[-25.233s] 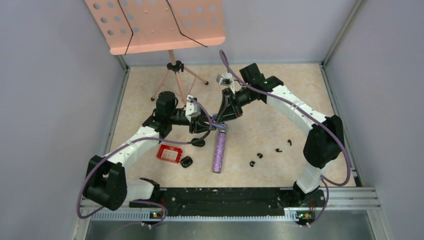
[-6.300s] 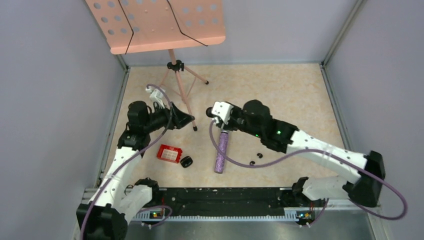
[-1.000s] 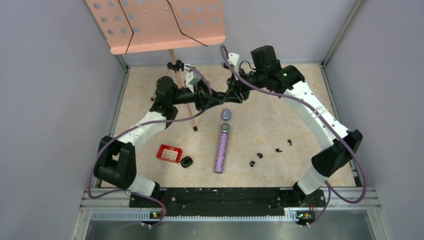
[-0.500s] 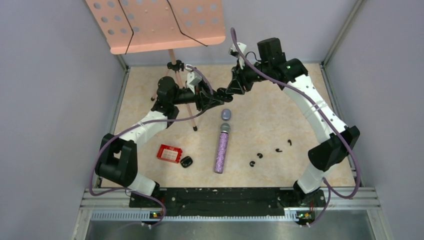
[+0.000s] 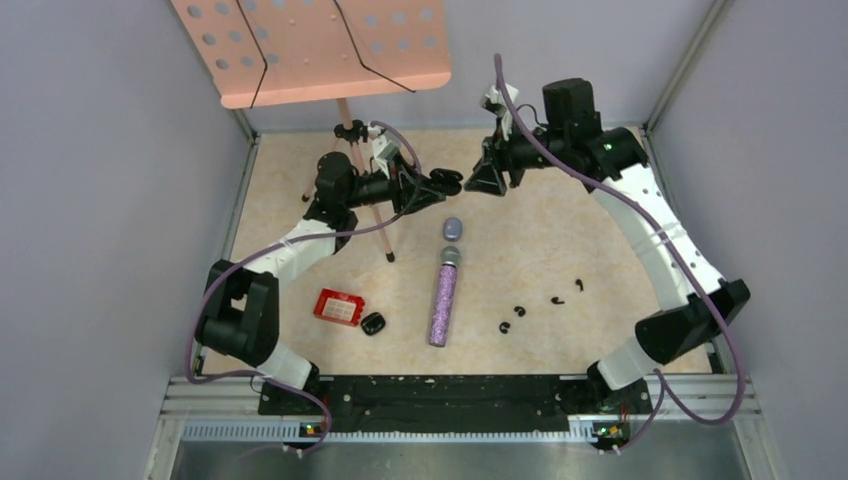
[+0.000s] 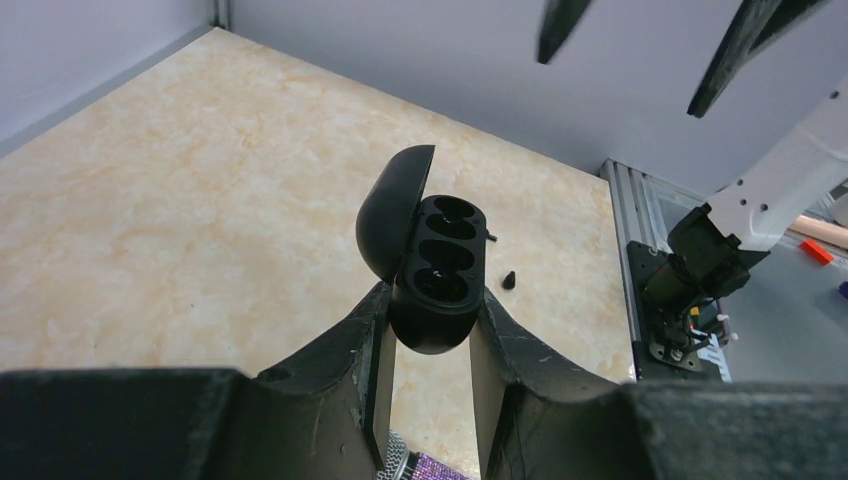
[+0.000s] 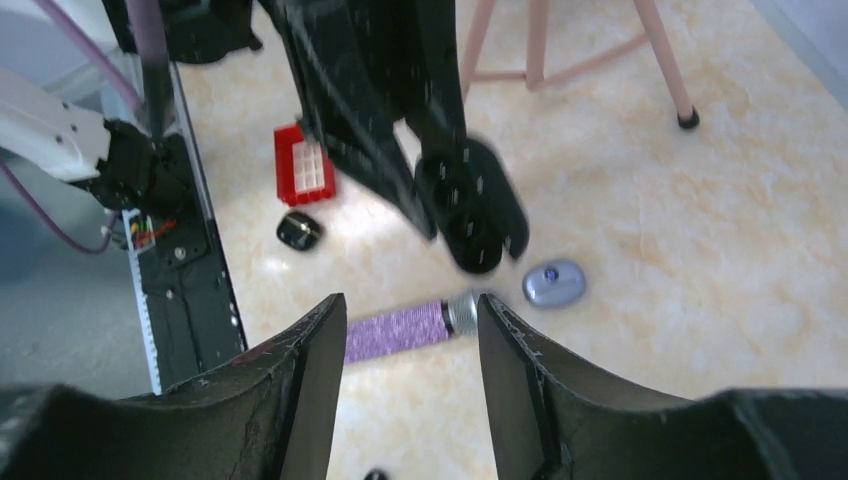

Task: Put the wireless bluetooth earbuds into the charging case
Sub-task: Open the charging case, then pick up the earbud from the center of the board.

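Note:
A black charging case with its lid flipped open is held above the table, and my left gripper is shut on its lower body. From above the case shows at the tip of the left gripper. Its wells look dark, so I cannot tell what is in them. My right gripper hangs just right of the case, open and empty; its own view looks down on the case. Several black earbuds lie on the table at the right; one earbud shows beyond the case.
A pale purple closed case lies under the grippers, with a glittery purple microphone below it. A red box and a small closed black case sit at the left. A pink music stand stands at the back.
My right gripper has pulled up and to the right, away from the open case, and its jaws have widened. The left gripper has kept hold of the case and lifted slightly.

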Motion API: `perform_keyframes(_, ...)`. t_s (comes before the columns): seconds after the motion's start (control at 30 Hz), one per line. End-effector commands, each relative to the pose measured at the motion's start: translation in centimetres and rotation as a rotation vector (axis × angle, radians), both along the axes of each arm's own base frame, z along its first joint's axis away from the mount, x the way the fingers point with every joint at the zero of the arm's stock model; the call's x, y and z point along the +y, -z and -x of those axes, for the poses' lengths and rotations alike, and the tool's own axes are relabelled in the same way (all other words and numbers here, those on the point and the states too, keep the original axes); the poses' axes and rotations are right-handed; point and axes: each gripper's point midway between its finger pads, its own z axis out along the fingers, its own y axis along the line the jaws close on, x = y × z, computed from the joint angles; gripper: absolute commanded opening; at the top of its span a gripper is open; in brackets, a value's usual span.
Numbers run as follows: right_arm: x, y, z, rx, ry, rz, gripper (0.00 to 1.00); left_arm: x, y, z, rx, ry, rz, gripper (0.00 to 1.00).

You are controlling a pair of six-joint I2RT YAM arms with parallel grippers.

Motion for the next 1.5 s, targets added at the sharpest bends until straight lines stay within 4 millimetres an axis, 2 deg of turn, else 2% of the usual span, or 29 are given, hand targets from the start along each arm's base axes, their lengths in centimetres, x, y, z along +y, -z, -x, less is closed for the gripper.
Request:
perform_keyframes(0.0, -4.8, 2.0, 1.1, -0.03, 0.1, 0.087, 0.49, 0.7, -1.2, -1.1, 0.027, -0.066, 0.036, 0.0)
perform_keyframes(0.07, -7.6, 6.1, 1.4, -0.013, 0.144, 0.205, 0.46, 1.0, -1.1, -0.9, 0.034, -0.074, 0.032, 0.0)
perform_keyframes(0.2, -12.0, 12.7, 3.9, 0.008, 0.127, 0.38, 0.4, 1.7, -1.2, -0.4, 0.048, -0.099, 0.029, 0.0)
perform_keyframes(0.33, -14.9, 17.8, 5.6, 0.088, 0.151, 0.513, 0.31, 2.3, -0.9, -0.1, 0.077, -0.123, 0.028, 0.0)
perform_keyframes(0.43, -15.7, 20.3, 6.6, 0.166, 0.177, 0.56, 0.26, 2.9, -0.8, -0.1, 0.094, -0.145, 0.033, 0.0)
perform_keyframes(0.53, -15.6, 22.0, 7.8, 0.172, 0.103, 0.565, 0.22, 3.3, -0.7, -0.1, 0.101, -0.164, 0.035, 0.0)
perform_keyframes(0.63, -15.2, 23.2, 8.4, 0.072, -0.013, 0.584, 0.17, 3.7, -0.6, -0.4, 0.121, -0.191, 0.04, 0.0)
perform_keyframes(0.73, -14.7, 24.6, 7.6, 0.044, 0.007, 0.644, 0.15, 4.1, -0.5, -0.5, 0.135, -0.205, 0.04, 0.0)
perform_keyframes(0.97, -13.1, 27.4, 8.4, 0.34, 0.182, 0.592, 0.11, 5.4, -0.5, -0.5, 0.132, -0.245, 0.033, 0.0)
perform_keyframes(1.27, -12.4, 30.0, 8.1, 0.516, 0.274, 0.606, 0.13, 6.8, -0.7, -0.6, 0.133, -0.293, 0.036, 0.0)
perform_keyframes(1.47, -12.5, 31.0, 9.5, 0.604, 0.285, 0.62, 0.14, 7.9, -1.1, -0.9, 0.128, -0.324, 0.041, 0.0)
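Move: Below the raised right hand, some 35 cm down, the nearest small black earbud to its path lies about 11 cm back and 14 cm to the right. A second black earbud is about 4 cm farther back and 4 cm left of that one; a third lies some 9 cm to its right and 2 cm farther out. The opened charging case hangs 7 cm left of the right hand, 2 cm ahead and 7 cm lower. From the left hand, the nearest earbud is about 13 cm back, 20 cm right and 28 cm down. Dropping about 31 cm from beside the opened case, the empty right hand swings right and back towards the nearest black earbud, easing slightly left again in the descent. Its wrist tips until the fingers point steeply down, and they draw in from half open to nearly shut, stopping a little above the table. The left hand keeps its grip on the case and carries it about 7 cm left, turning some 15 degrees counter-clockwise. ##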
